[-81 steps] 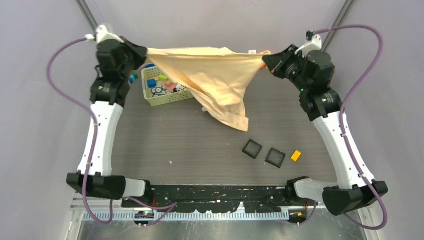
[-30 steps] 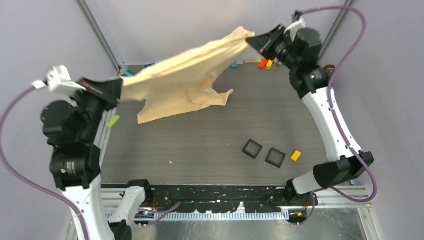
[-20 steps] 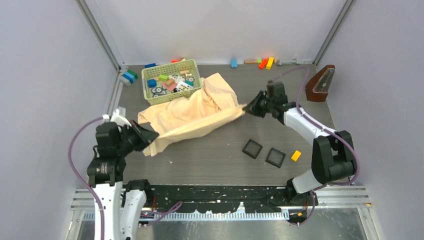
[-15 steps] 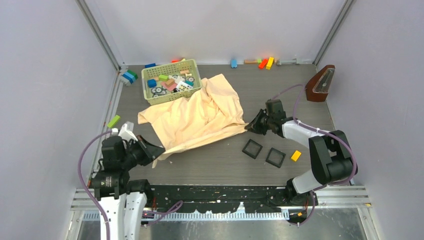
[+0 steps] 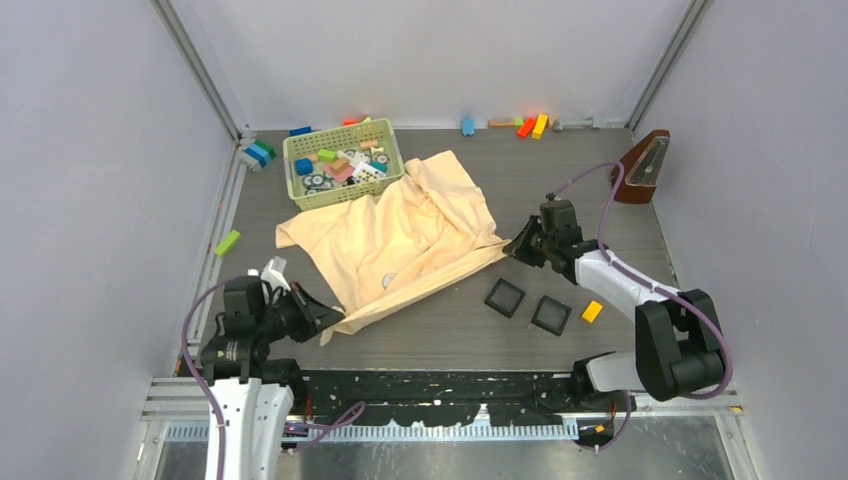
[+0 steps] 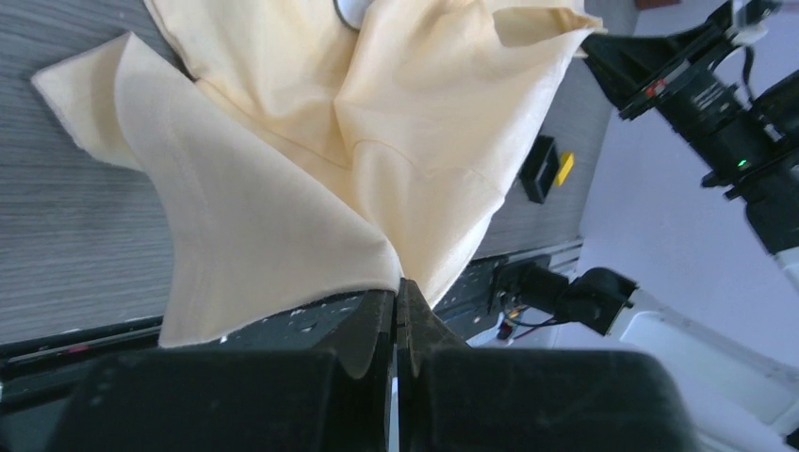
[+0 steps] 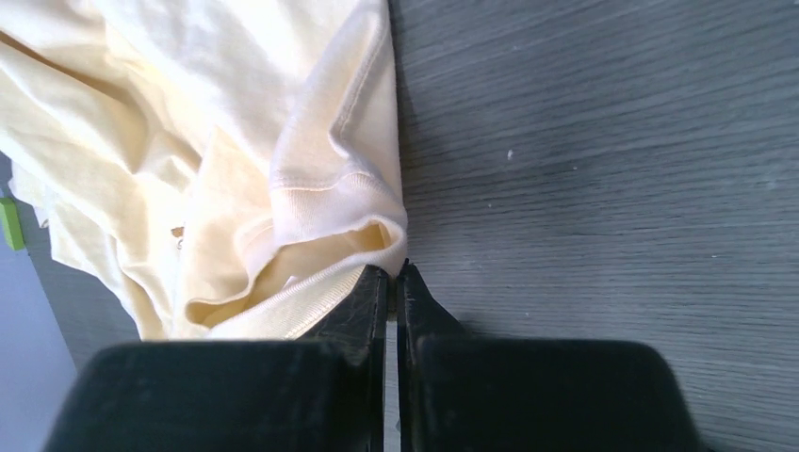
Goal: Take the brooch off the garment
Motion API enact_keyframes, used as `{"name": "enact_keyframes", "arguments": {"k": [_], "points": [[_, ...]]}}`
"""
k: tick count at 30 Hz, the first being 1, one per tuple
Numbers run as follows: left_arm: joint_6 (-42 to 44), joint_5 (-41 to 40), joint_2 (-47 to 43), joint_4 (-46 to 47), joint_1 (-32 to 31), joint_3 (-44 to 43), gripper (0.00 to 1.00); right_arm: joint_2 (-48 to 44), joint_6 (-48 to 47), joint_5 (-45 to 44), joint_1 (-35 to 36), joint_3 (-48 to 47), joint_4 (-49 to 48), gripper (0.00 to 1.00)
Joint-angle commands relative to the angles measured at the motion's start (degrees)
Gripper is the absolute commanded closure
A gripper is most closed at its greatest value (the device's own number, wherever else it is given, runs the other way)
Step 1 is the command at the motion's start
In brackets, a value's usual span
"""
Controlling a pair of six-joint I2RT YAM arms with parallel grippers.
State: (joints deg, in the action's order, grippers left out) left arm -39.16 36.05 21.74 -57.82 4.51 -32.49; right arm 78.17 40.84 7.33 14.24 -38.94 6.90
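The pale yellow garment (image 5: 400,230) lies crumpled across the table's middle-left. My left gripper (image 5: 335,318) is shut on its near corner, and in the left wrist view the cloth (image 6: 311,141) fans out from the closed tips (image 6: 399,282). My right gripper (image 5: 512,247) is shut on the ribbed hem at the garment's right edge (image 7: 320,202), tips low over the table (image 7: 394,268). A small flat round grey disc (image 5: 388,281) sits on the cloth, half under a fold (image 6: 350,11). This is the brooch.
A green basket (image 5: 340,128) of small blocks stands behind the garment, which touches it. Two black square trays (image 5: 505,297) (image 5: 551,314) and a yellow block (image 5: 592,311) lie at the near right. A brown wedge-shaped object (image 5: 641,166) stands far right; loose blocks (image 5: 530,125) line the back edge.
Both arms came down from holding the garment stretched in the air and laid it on the table. Since half a second ago the cloth has spread slightly to the right and nearer.
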Motion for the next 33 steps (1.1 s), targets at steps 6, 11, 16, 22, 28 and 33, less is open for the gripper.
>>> {"name": "enact_keyframes", "arguments": {"k": [6,11,16,22,28,33], "points": [[-7.7,-6.3,12.9,20.9,-1.9,-4.3,1.0,-5.3,-2.2,-5.1,-0.7,6.2,-13.7,0.99],[-7.3,-16.3,22.1,25.2,-14.9,-7.7,1.0,-5.0,-2.2,-6.2,-0.7,8.1,-16.0,1.0],[-11.1,-27.6,26.6,27.8,-34.2,-7.3,1.0,-4.0,-2.3,-9.2,-0.6,8.2,-15.7,0.99],[-19.1,-43.5,22.6,25.7,-56.4,-2.4,1.0,-2.8,-2.1,-11.6,-0.6,8.1,-15.1,0.99],[-24.4,-46.9,27.8,23.5,-73.4,-1.4,1.0,-4.2,-1.2,-18.7,-0.6,8.3,-12.5,0.99],[-29.8,-57.6,37.5,21.1,-89.2,-7.3,1.0,-6.8,-1.2,-20.9,-0.7,9.4,-11.9,0.99]]}}
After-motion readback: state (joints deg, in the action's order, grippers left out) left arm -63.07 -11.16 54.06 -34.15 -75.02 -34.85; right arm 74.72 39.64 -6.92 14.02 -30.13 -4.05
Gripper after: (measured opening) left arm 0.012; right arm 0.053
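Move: My left hand, still pinching the garment's near-left corner, is headed for the table's front edge, roughly 12 cm to its right, 7 cm back and 13 cm below. The round brooch lies about 9 cm ahead of that hand, 7 cm right and 11 cm below. From my right hand, holding the other corner, the brooch is about 23 cm left, 5 cm back and 4 cm down; the nearer black frame is some 8 cm straight back and 5 cm below. I keep both pinches on the garment and swing my left hand about 7 cm forward over the cloth, then sweep it right and back, sinking, until its corner is drawn to the table's front edge. That wrist turns some 30 degrees clockwise, its left side rising. My right hand shifts about 4 cm right, turning slightly clockwise. ##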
